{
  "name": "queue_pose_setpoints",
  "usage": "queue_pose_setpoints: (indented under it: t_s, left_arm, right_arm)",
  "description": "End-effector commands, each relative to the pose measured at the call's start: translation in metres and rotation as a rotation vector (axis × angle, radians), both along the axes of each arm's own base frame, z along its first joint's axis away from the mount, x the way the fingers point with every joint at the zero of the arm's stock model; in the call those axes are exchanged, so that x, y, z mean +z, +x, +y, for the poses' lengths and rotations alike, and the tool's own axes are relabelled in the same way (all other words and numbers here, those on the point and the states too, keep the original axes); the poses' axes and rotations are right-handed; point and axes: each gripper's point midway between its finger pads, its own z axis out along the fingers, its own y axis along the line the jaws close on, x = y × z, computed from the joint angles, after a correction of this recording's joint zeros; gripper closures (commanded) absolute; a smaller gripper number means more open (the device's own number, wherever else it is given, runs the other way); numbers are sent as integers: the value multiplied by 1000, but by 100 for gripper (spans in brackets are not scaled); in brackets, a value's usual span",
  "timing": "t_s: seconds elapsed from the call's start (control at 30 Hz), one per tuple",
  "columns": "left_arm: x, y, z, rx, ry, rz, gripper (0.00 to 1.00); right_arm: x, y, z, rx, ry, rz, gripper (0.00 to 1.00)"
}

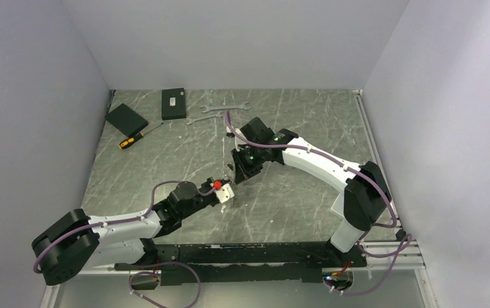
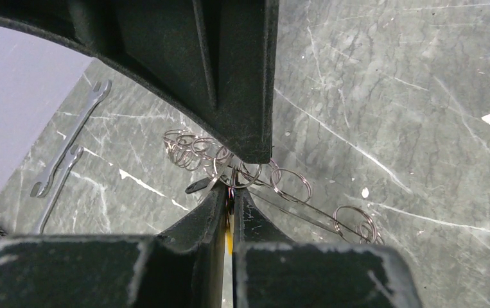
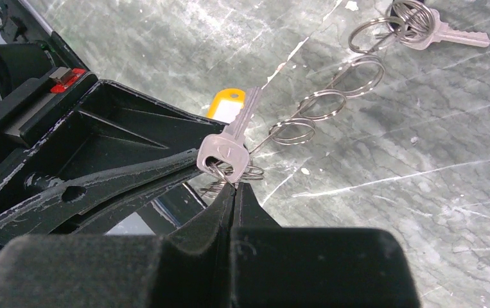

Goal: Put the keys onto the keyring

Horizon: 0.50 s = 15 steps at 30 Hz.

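My left gripper [image 2: 232, 192] is shut beside the head of a silver key [image 3: 229, 144], which stands up off the table. My right gripper [image 3: 236, 187] meets it tip to tip, shut on the keyring [image 3: 291, 138] where a small ring passes through the key's head. The keyring is a thin wire strung with several small split rings [image 2: 187, 151] that trail over the table. In the top view both grippers [image 1: 229, 191] [image 1: 239, 173] meet at mid-table. A yellow tag [image 3: 229, 106] shows behind the key. Another silver key [image 3: 451, 33] lies at the chain's far end.
Two flat wrenches [image 1: 227, 106] [image 1: 198, 120] lie at the back of the table. A black box [image 1: 173, 103], a black pad [image 1: 126, 119] and a yellow-handled screwdriver [image 1: 136, 138] sit at the back left. Grey walls close in three sides.
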Motion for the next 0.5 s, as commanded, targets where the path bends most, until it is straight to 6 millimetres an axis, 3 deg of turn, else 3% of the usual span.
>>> queue_pose_setpoints:
  t_s: [0.0, 0.2, 0.37, 0.47]
  left_arm:
    - [23, -11, -11, -53, -128, 12, 100]
    - [22, -14, -10, -59, -135, 28, 100]
    - [25, -11, -7, -27, -156, 32, 100]
    - [26, -9, -5, -4, -179, 46, 100]
  right_arm:
    - [21, 19, 12, -13, 46, -102, 100]
    - [26, 22, 11, -6, 47, -127, 99]
    - [32, 17, 17, 14, 105, -127, 64]
    - [37, 10, 21, 38, 158, -122, 55]
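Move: The key whose small ring the right fingers are shut at lies right by both hands: about 1 cm back and 1 cm left of the right hand, and some 1 cm ahead and 1 cm right of the left. The yellow tag hangs roughly 4 cm beneath the left fingertips, straight under them. The black tag at the keyring hoop's far end lies about 5 cm ahead of the right hand, 2 cm to its left and some 4 cm lower. The key's small ring is let go by the right fingers, which stay shut at first, then spread to nearly half open while that hand eases up, forward and left by less than 1 cm in all. The left hand keeps its pinch beside the key, drawing back a little under 1 cm and turning about 5 degrees. ##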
